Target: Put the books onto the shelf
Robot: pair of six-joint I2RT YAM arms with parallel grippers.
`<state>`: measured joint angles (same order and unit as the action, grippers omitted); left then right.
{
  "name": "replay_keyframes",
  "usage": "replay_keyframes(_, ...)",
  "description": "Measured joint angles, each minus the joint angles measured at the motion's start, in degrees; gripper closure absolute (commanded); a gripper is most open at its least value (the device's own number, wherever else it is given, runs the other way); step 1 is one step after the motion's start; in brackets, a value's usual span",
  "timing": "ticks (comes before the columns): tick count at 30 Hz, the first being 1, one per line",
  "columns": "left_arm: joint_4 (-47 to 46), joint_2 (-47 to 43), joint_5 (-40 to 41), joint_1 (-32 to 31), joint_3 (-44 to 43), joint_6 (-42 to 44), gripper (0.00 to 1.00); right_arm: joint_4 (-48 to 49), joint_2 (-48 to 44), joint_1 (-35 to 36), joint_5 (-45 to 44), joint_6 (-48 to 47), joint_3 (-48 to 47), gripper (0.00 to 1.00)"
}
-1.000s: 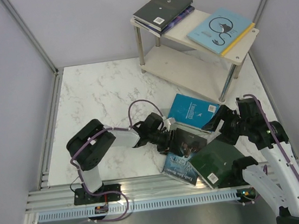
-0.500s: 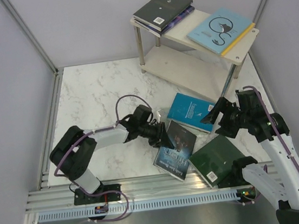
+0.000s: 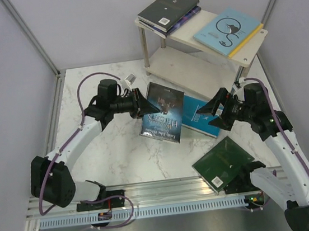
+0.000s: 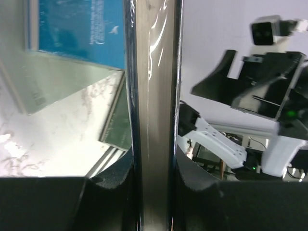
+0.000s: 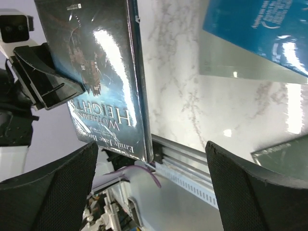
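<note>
My left gripper (image 3: 141, 107) is shut on the left edge of a dark blue book (image 3: 163, 114) and holds it tilted above the table's middle. In the left wrist view that book's edge (image 4: 153, 96) fills the gap between the jaws. My right gripper (image 3: 211, 115) is open and empty, just right of this book and over a cyan book (image 3: 201, 122) lying flat. A dark green book (image 3: 223, 162) lies at the front right. The shelf (image 3: 195, 75) stands at the back right. Its top board carries a black-covered stack (image 3: 167, 9) and a pale blue book (image 3: 227, 30).
The right wrist view shows the dark blue book's cover (image 5: 96, 72), the cyan book (image 5: 260, 33) and a corner of the green book (image 5: 285, 159). The shelf's lower board is bare. A metal rail (image 3: 169, 191) runs along the near edge.
The left gripper closed on the dark blue book and carried it up and back from the front of the table. The right gripper moved slightly back and left.
</note>
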<state>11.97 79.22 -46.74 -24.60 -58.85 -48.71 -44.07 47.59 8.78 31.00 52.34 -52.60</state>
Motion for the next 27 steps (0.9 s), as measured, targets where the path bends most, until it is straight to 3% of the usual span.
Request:
replay_keyframes(8, -3.02, -1.36, -3.96, 0.04, -2.62, -8.98, 0.98, 16.79, 2.45, 2.08, 7.45, 7.19, 2.4, 0.02)
replay_keyframes(15, -11.32, -1.4, -4.94, 0.04, -2.62, -18.91, 0.98, 24.02, 5.53, 7.15, 8.7, 10.16, 2.43, 0.02)
replay_keyframes(18, -14.49, -1.62, -5.31, 0.04, -2.45, -22.03, 0.98, 26.71, 6.1, 8.96, 8.68, 11.63, 2.8, 0.11)
replay_keyframes(22, -17.2, -3.1, -5.92, 0.04, -0.79, -24.68, 0.98, 31.63, 6.32, 9.84, 8.96, 14.43, 4.04, 0.37)
replay_keyframes(27, -20.52, -5.16, -5.9, -0.37, 2.43, -27.85, 0.98, 40.98, 8.02, 11.13, 9.77, 19.78, 5.01, 0.49)
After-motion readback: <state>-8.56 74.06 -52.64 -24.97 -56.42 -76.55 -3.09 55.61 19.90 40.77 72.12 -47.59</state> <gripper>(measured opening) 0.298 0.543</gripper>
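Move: About 18 cm to the left hand's right and 5 cm back, roughly level, the open right gripper waits for the Wuthering Heights book, which the left fingers already pinch by its left edge. From the right hand the book's middle is about 15 cm left, 4 cm ahead and 3 cm lower. The blue book lies some 12 cm ahead and 3 cm right of the right hand, the green book 11 cm back and 7 cm right, both about 21 cm below. Reaching left and up by about 11 cm, the right hand brings its wide-open fingers to the book's free right edge, tips them up towards level and, late on, closes them about halfway around it. The left hand keeps its pinch, lifts the book about 9 cm and rolls some 20 degrees, raising that free side. ##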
